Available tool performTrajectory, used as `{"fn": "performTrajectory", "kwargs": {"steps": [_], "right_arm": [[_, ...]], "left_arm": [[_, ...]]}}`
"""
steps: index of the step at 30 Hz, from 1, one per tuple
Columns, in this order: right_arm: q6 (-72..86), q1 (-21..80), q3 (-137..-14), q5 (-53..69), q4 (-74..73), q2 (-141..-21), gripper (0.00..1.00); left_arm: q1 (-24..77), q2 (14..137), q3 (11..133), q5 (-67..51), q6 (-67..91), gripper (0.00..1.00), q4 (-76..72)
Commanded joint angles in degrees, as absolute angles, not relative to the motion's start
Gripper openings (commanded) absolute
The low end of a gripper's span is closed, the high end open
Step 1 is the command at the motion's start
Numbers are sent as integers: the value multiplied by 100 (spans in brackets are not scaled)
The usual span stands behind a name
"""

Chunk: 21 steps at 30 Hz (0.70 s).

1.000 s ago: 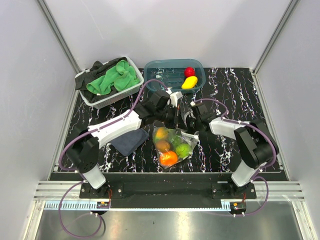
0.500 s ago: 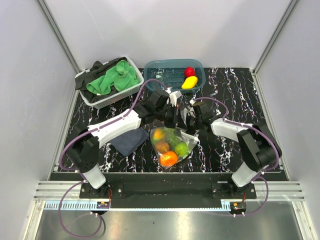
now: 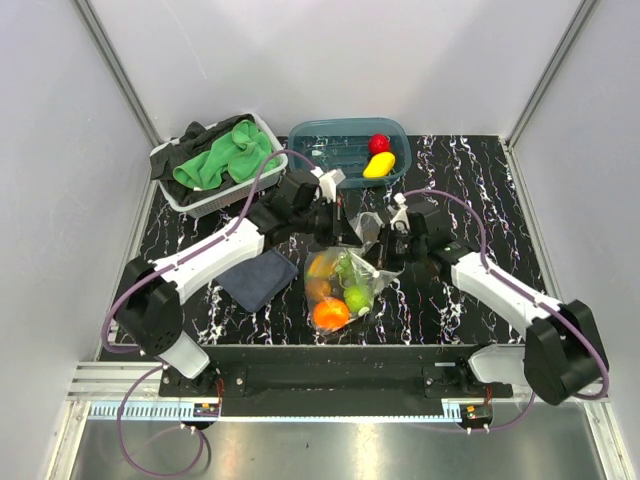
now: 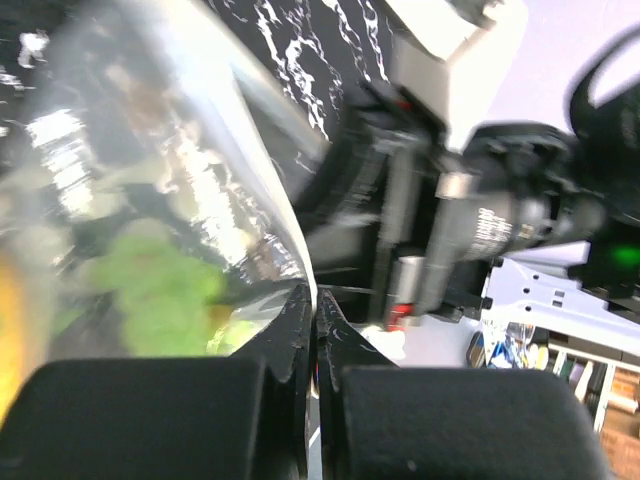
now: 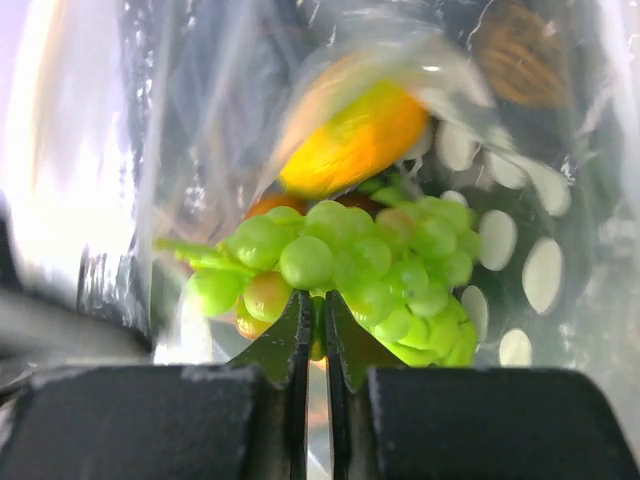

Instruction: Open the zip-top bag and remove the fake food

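Note:
The zip-top bag (image 3: 347,272), clear with white dots, hangs between my two grippers over the middle of the table. My left gripper (image 3: 343,228) is shut on its top edge from the left, and the clear film (image 4: 150,190) runs into the jaws (image 4: 316,305). My right gripper (image 3: 386,240) is shut on the green grapes inside. Fake food fills the bag: green grapes (image 5: 370,265), an orange-yellow fruit (image 5: 350,140), a brown piece (image 5: 520,62), an orange (image 3: 329,315) and a lime (image 3: 357,297).
A teal tub (image 3: 330,148) at the back holds a red fruit (image 3: 378,143) and a yellow one (image 3: 379,165). A white basket (image 3: 262,178) with a green cloth (image 3: 225,158) stands back left. A dark folded cloth (image 3: 258,281) lies left of the bag.
My right gripper has shut on the green grapes. The right gripper has risen, the right arm has stretched out, and the bag now hangs between my grippers.

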State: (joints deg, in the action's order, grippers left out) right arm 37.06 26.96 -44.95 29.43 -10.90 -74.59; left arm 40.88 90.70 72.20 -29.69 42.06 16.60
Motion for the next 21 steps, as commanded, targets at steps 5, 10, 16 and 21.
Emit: {"fn": "performTrajectory", "kwargs": {"steps": [5,10,16,21], "right_arm": [[3490,2698,-4763,2602,-1854,-6618,7],[3489,2690,-4922,2320,-1951,-6706,6],[3402,2689,-5018,2347,-1934,-7013,5],[3357,2681,-5089,2320,-1969,-7023,5]], "left_arm": [[3779,8429,6873,-2751,4140,0,1485],[3779,7973,6531,-2611,4148,0,1512],[3771,7585,6469,-2400,3964,0,1775],[3683,7356,6460,-2083,3771,0,2048]]}}
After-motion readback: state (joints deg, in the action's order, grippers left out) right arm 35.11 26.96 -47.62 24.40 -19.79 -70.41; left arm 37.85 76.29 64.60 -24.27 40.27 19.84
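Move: The right hand has the grapes pinched just inside the bag's mouth. The blue bin they go to is centred about 28 cm ahead of it, 6 cm left and 10 cm lower. From that hand the green fruit in the bag is some 7 cm back and 4 cm left, the orange about 11 cm back and 10 cm left, both some 10 cm down. The left hand grips the zip edge; the grapes lie about 2 cm right of it, 1 cm back and 9 cm below. Leftward, about 5 cm, goes the left hand, still pinching the bag's zip edge and drawing it away from the right hand, then rising some 2.5 cm as well. The right hand, keeping its closed grip on the grapes, first eases up 2 cm, back and to the right, then sinks about 1 cm and edges forward again. ##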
